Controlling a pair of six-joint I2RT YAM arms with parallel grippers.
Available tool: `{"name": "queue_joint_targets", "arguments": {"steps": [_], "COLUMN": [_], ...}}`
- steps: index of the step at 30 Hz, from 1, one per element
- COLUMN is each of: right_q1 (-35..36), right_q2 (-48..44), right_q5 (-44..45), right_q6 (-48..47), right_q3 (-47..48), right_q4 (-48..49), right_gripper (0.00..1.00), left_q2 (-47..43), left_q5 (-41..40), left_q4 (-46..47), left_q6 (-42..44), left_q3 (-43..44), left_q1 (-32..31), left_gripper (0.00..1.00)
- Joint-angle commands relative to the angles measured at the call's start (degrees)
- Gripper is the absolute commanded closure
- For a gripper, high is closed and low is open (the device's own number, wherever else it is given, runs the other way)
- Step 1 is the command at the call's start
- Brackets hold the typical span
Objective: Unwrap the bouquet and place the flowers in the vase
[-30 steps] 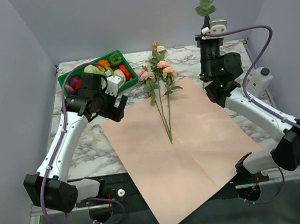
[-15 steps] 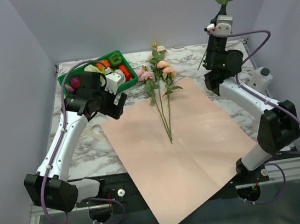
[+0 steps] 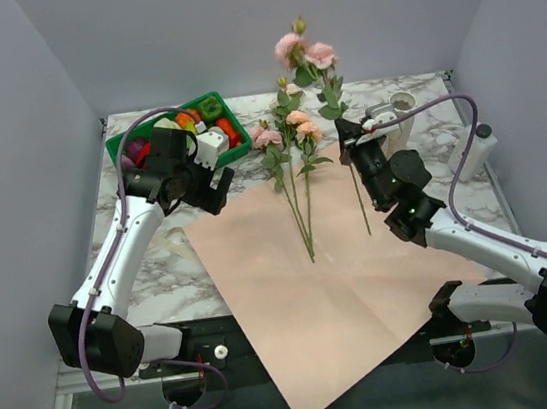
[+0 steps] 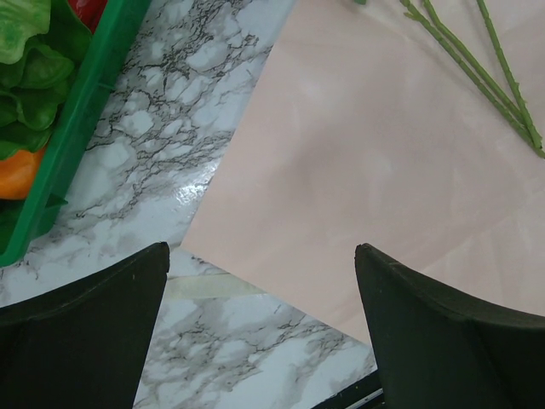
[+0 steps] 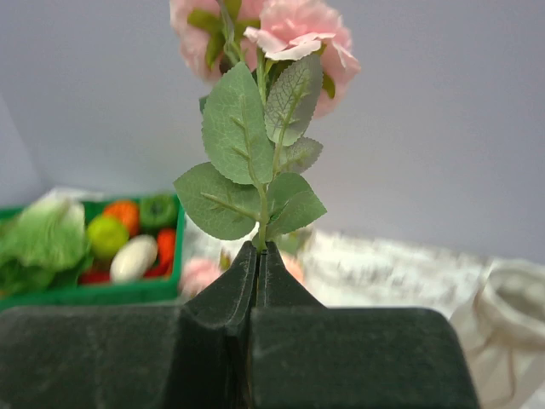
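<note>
The bouquet's pink paper point(image 3: 332, 267) lies flat and open on the marble table. Two or three flowers point(image 3: 286, 134) rest on its far edge, their stems point(image 4: 477, 68) running down the sheet. My right gripper point(image 3: 343, 138) is shut on the stem of another pink flower point(image 3: 305, 51), held upright above the paper's right side. Its leaves stand just above the closed fingertips point(image 5: 255, 260). The cream vase point(image 3: 402, 103) stands right behind that arm, and its rim point(image 5: 507, 311) shows low right. My left gripper point(image 3: 214, 194) hangs open over the paper's left corner point(image 4: 383, 128), empty.
A green crate point(image 3: 181, 128) of toy vegetables sits at the back left, close to the left wrist. A white pump bottle point(image 3: 476, 148) stands at the right edge. A pale cream strip point(image 4: 204, 286) lies on the marble by the paper's corner. The paper overhangs the near table edge.
My right arm has swung down and leftward from high at the back right, bringing the held flower from above the wall line to just over the paper. The left arm has barely shifted.
</note>
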Motion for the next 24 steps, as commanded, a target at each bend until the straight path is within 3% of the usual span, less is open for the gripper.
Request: {"name": "queue_joint_targets", "arguments": {"steps": [1,6,16,17,18,20,24], "right_q1": [0.1,0.1,0.1,0.1,0.1,0.1,0.1], "right_q2": [-2.5,0.2,9.7,11.3,12.2,14.3,16.5], "right_q5": [-1.5,0.3,-7.6,-7.8,-8.0,-8.2,-8.2], "right_q6": [17.5,23.9,33.9,34.1,34.3,34.4,33.9], "right_q3": [-2.1,-0.5,1.6,2.1,2.6,4.4,6.4], "right_q4": [-25.0,-40.8,-56.5,-57.1,-58.6,-60.2,-61.7], "right_gripper": [0.99,0.99,0.98,0.93,0.74,0.55,0.36], "left_q2": [-1.8,-3.2,-5.9,-6.1,-6.4,-6.6,-7.1], "left_q5": [1.0,1.1,0.9,0.8,0.8,0.8,0.7], "left_q4": [1.0,1.4,1.3,1.4,1.4,1.5,1.4], "left_q6": [-1.0,-1.2,-1.2,-1.0,-0.9,-0.8,-0.4], "left_q3": [0.1,-1.2,-2.8,-3.1,-3.4,-3.7,-3.9], "left_q1": [0.3,0.3,0.3,0.3,0.3,0.3,0.3], "left_gripper": [0.01,0.01,0.01,0.01,0.01,0.01,0.01]}}
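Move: Below the right hand, which already holds one flower by its stem with fingers shut, the bare paper to be reached is some 31 cm down and 6 cm back. The other flowers' stems lie about 6 cm to this hand's left and 1 cm ahead, their blooms roughly 20 cm ahead and 5 cm left. The vase stands about 12 cm ahead and 15 cm right. From the left hand, that bare spot is about 22 cm right, 3 cm back and 15 cm down. Swinging down almost 30 cm in one quick drop to the bare paper beside the other stems, the right hand also draws back about 6 cm as its wrist tips some 65 degrees, from pointing forward and slightly up to pointing steeply down. Close over the paper it slows, and the fingers open to a bit over half, letting go of the stem. ##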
